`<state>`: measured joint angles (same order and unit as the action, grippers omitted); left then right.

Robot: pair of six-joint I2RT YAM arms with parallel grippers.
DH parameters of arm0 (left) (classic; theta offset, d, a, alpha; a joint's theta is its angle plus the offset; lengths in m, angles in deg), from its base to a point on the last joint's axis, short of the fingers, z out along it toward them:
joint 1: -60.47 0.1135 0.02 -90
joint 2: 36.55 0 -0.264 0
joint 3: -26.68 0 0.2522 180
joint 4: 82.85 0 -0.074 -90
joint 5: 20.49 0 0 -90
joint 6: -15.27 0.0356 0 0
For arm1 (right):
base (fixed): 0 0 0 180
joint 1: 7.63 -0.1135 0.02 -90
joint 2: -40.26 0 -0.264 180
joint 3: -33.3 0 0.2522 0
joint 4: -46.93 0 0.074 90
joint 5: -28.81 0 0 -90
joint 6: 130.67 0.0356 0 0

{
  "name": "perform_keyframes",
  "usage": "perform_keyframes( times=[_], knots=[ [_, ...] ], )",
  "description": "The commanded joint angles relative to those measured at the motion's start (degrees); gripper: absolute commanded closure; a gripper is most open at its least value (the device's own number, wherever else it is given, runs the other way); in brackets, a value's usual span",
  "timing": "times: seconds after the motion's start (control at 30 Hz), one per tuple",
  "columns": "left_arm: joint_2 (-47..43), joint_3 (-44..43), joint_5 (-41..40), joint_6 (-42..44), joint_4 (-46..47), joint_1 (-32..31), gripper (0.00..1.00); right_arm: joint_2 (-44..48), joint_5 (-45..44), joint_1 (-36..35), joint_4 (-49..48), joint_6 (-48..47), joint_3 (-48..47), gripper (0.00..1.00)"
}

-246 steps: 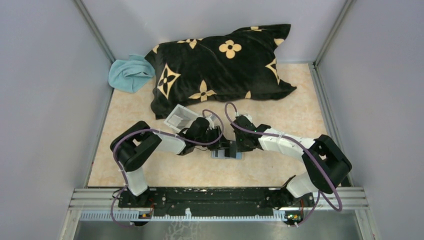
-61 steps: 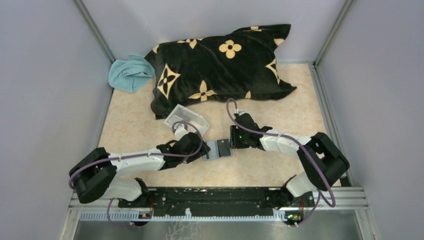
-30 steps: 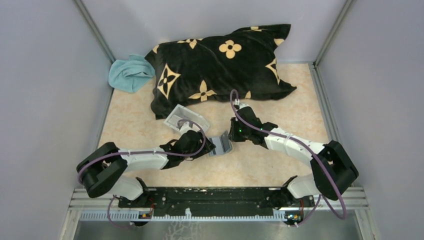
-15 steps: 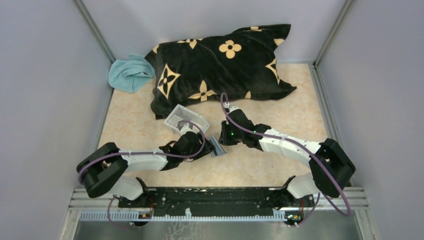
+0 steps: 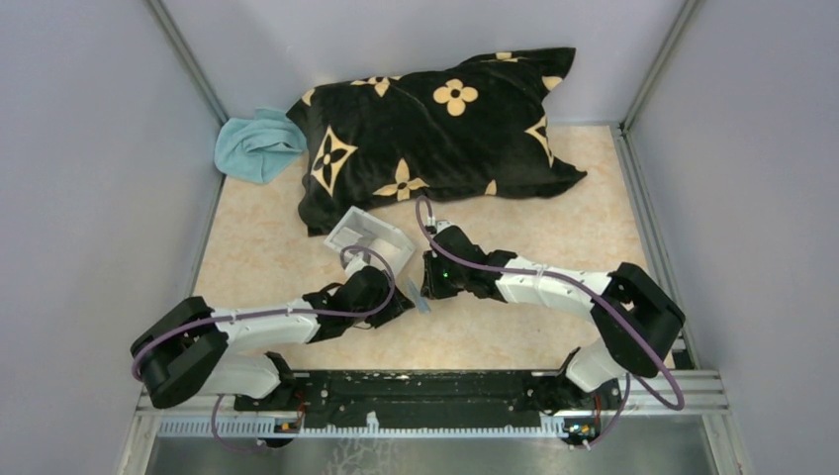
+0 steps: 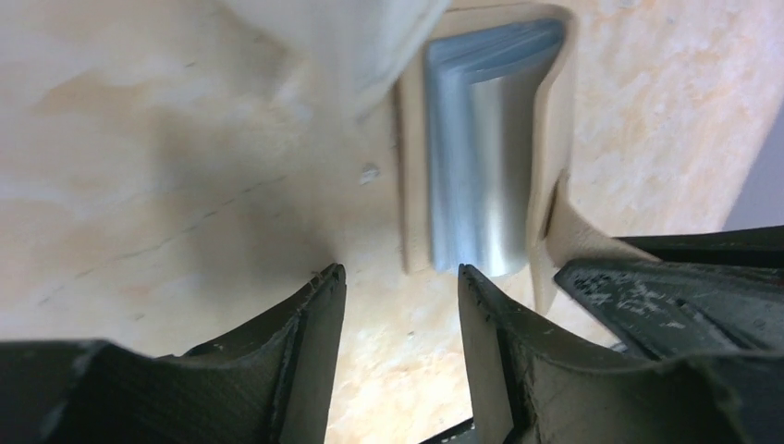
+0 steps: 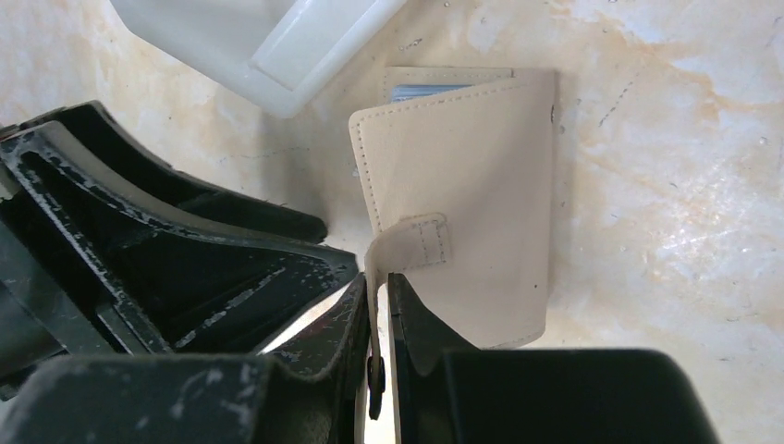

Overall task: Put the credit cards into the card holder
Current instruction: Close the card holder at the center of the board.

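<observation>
The tan card holder (image 7: 481, 213) lies on the table with its cover folded nearly over its grey slotted pockets (image 6: 476, 166). Their bluish plastic shows as a thin edge under the cover's far end. My right gripper (image 7: 379, 310) is shut on the holder's snap tab (image 7: 421, 242), holding it up at the cover's near edge. My left gripper (image 6: 399, 291) is open just short of the holder, with only bare table between its fingers. From above, both grippers meet over the holder (image 5: 422, 300), the left (image 5: 404, 297) beside the right (image 5: 427, 285).
A clear shallow tray (image 5: 371, 237) sits right behind the grippers, touching distance from the holder. A black pillow with tan flowers (image 5: 435, 129) fills the back. A light blue cloth (image 5: 255, 145) lies at the back left. Grey walls close in both sides.
My right gripper has swung left with the tab, folding the holder's cover from open to nearly closed. My left gripper's fingers have widened somewhat and stay beside the holder.
</observation>
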<state>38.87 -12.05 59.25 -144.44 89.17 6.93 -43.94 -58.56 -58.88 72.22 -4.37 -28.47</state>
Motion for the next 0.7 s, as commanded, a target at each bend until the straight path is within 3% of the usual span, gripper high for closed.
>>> perform_keyframes(
  times=[0.0, 0.2, 0.47, 0.67],
  knots=[
    [-3.4, 1.2, -4.7, -2.7, -19.0, -0.4, 0.46, -1.6, -0.2, -1.1, -2.4, 0.6, -2.7, 0.88],
    [-8.4, 0.9, -9.1, -3.7, -23.0, -0.4, 0.48, -3.8, 0.5, -2.0, -2.9, 0.5, -3.6, 0.84],
    [-5.8, -4.5, -11.7, -0.1, -24.8, -0.5, 0.47, -6.3, 2.1, -3.5, -2.0, -0.4, -5.9, 0.61],
    [-3.3, -7.2, -12.2, 0.1, -25.9, -0.4, 0.46, -5.4, 2.5, -4.0, -0.3, -1.2, -7.7, 0.55]
  ],
)
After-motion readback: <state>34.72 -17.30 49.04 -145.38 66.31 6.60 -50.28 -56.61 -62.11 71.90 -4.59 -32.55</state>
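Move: The card holder lies just off my left fingers, its middle about 3 cm ahead, 7 cm to the right and 2 cm below. My right fingers already pinch its strap; from them the holder's middle is some 2 cm ahead, 2 cm right and 6 cm down, spine to the right, cover folded over but gaping. The white tray's middle sits about 12 cm ahead of my right hand, 13 cm to its left and 5 cm lower. I carry the strap leftward with my right hand, about 3 cm and slightly back, first sinking a centimetre or two with the strap pinched, then opening the fingers to free it as the hand rises a touch. Meanwhile my left hand clears out about 5 cm to the left, away from the holder, still open, its left side rolling up some 15 degrees. ##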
